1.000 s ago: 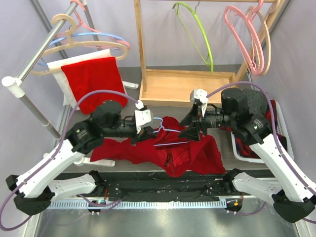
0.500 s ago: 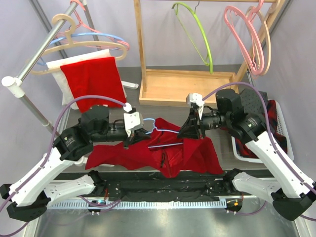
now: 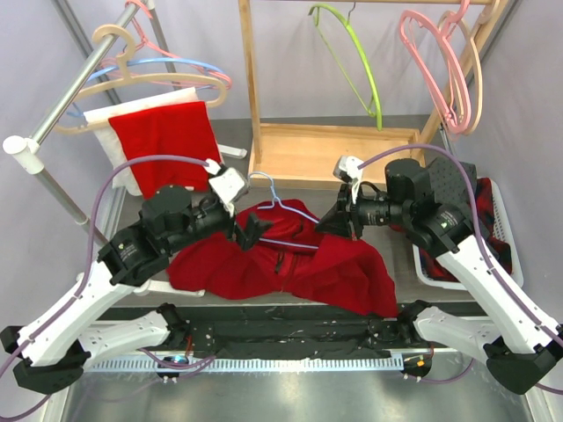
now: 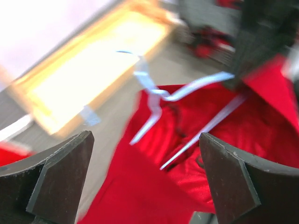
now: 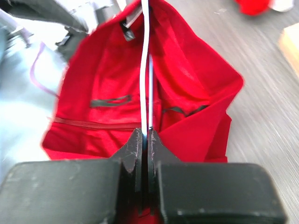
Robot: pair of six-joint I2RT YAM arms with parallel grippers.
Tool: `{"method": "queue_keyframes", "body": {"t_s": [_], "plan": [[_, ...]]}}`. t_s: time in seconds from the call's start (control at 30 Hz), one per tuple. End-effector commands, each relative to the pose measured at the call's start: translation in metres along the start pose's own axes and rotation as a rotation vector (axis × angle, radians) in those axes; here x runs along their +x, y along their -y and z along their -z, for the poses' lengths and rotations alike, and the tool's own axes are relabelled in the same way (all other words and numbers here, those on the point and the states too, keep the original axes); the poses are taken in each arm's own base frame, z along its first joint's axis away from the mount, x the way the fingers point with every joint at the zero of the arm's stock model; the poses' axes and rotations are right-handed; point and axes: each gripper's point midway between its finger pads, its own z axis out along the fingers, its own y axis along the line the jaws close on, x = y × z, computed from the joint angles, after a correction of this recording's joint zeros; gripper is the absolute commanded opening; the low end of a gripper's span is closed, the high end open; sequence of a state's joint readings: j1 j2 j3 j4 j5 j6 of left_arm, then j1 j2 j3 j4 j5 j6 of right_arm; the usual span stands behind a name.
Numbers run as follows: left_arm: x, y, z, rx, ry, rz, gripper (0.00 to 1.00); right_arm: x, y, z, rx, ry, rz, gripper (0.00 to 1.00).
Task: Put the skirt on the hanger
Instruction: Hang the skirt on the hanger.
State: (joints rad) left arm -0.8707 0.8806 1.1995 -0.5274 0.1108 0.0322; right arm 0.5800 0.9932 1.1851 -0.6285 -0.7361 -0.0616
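Observation:
The red skirt (image 3: 290,268) lies crumpled mid-table with a pale blue wire hanger (image 3: 280,211) resting on it, hook toward the wooden rack. My right gripper (image 3: 336,223) is shut on the hanger's right end. In the right wrist view the thin wire (image 5: 145,70) runs straight out from between the closed jaws (image 5: 145,136) over the skirt (image 5: 107,84). My left gripper (image 3: 252,231) hovers open at the hanger's left side, holding nothing. In the left wrist view its fingers (image 4: 60,172) stand wide apart above the skirt (image 4: 140,186) and the hanger (image 4: 156,95).
A wooden rack with a tray base (image 3: 330,151) stands behind, with a green hanger (image 3: 352,61) and pink hangers (image 3: 449,61) on it. A metal rail at the left carries hangers and a red cloth (image 3: 167,141). A white basket (image 3: 497,255) of clothes sits at the right.
The left gripper has opened, let go and drawn back slightly left. The right gripper has closed on the hanger's end. The hanger's hook has shifted toward the rack.

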Motion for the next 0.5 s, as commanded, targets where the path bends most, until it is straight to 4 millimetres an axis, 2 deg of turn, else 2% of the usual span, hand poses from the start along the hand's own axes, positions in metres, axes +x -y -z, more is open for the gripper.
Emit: {"method": "queue_keyframes", "body": {"t_s": [0.0,0.07,0.1,0.2,0.23,0.3,0.4,0.43,0.47], "plan": [[-0.02,-0.064,0.002,-0.386,0.079,0.113,1.0,-0.037,0.025,0.009,0.175,0.121,0.045,0.01],[-0.021,-0.074,0.003,-0.45,0.083,0.141,1.0,-0.044,0.034,0.011,0.233,0.137,0.038,0.01],[-0.021,-0.086,0.006,-0.533,0.092,0.179,1.0,-0.046,0.04,0.012,0.267,0.142,0.039,0.01],[-0.019,-0.099,0.011,-0.627,0.102,0.212,1.0,-0.06,0.061,0.021,0.399,0.195,0.003,0.01],[-0.018,-0.1,0.011,-0.629,0.105,0.217,1.0,-0.066,0.072,0.027,0.472,0.22,-0.004,0.01],[-0.015,-0.099,0.01,-0.626,0.101,0.214,1.0,-0.08,0.08,0.034,0.534,0.259,-0.011,0.01],[-0.016,-0.102,0.015,-0.651,0.117,0.22,1.0,-0.109,0.094,0.05,0.646,0.327,-0.011,0.01],[-0.016,-0.104,0.018,-0.665,0.124,0.223,1.0,-0.126,0.093,0.058,0.667,0.364,0.0,0.01],[-0.016,-0.105,0.02,-0.669,0.127,0.224,1.0,-0.131,0.103,0.059,0.712,0.372,-0.011,0.01]]}}
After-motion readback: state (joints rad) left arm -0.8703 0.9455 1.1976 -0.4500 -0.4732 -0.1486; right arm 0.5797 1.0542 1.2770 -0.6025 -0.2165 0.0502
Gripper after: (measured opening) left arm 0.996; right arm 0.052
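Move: Roughly 7 cm ahead of the open left hand, 5 cm to its right and slightly below is the neck of the hanger carrying the skirt; the hung red cloth is some 20 cm to its left and 18 ahead. The right hand holds the hanger's right shoulder, the neck lying about 10 cm left of it and 7 ahead. The wooden rack's tray is some 30 cm ahead of the right hand, 7 to its right and well below; the clothes basket is about 38 cm to its right and 8 ahead, also well below. Carrying the hanger and skirt forward towards the wooden rack, the still-shut right hand travels about 9 cm, drifts a little right and turns clockwise some 30 degrees, rising slightly at the end. The left hand, already wide open and empty, goes forward and left, its wrist swinging counter-clockwise by about as much, so that it opens the distance to the hanger's neck. ##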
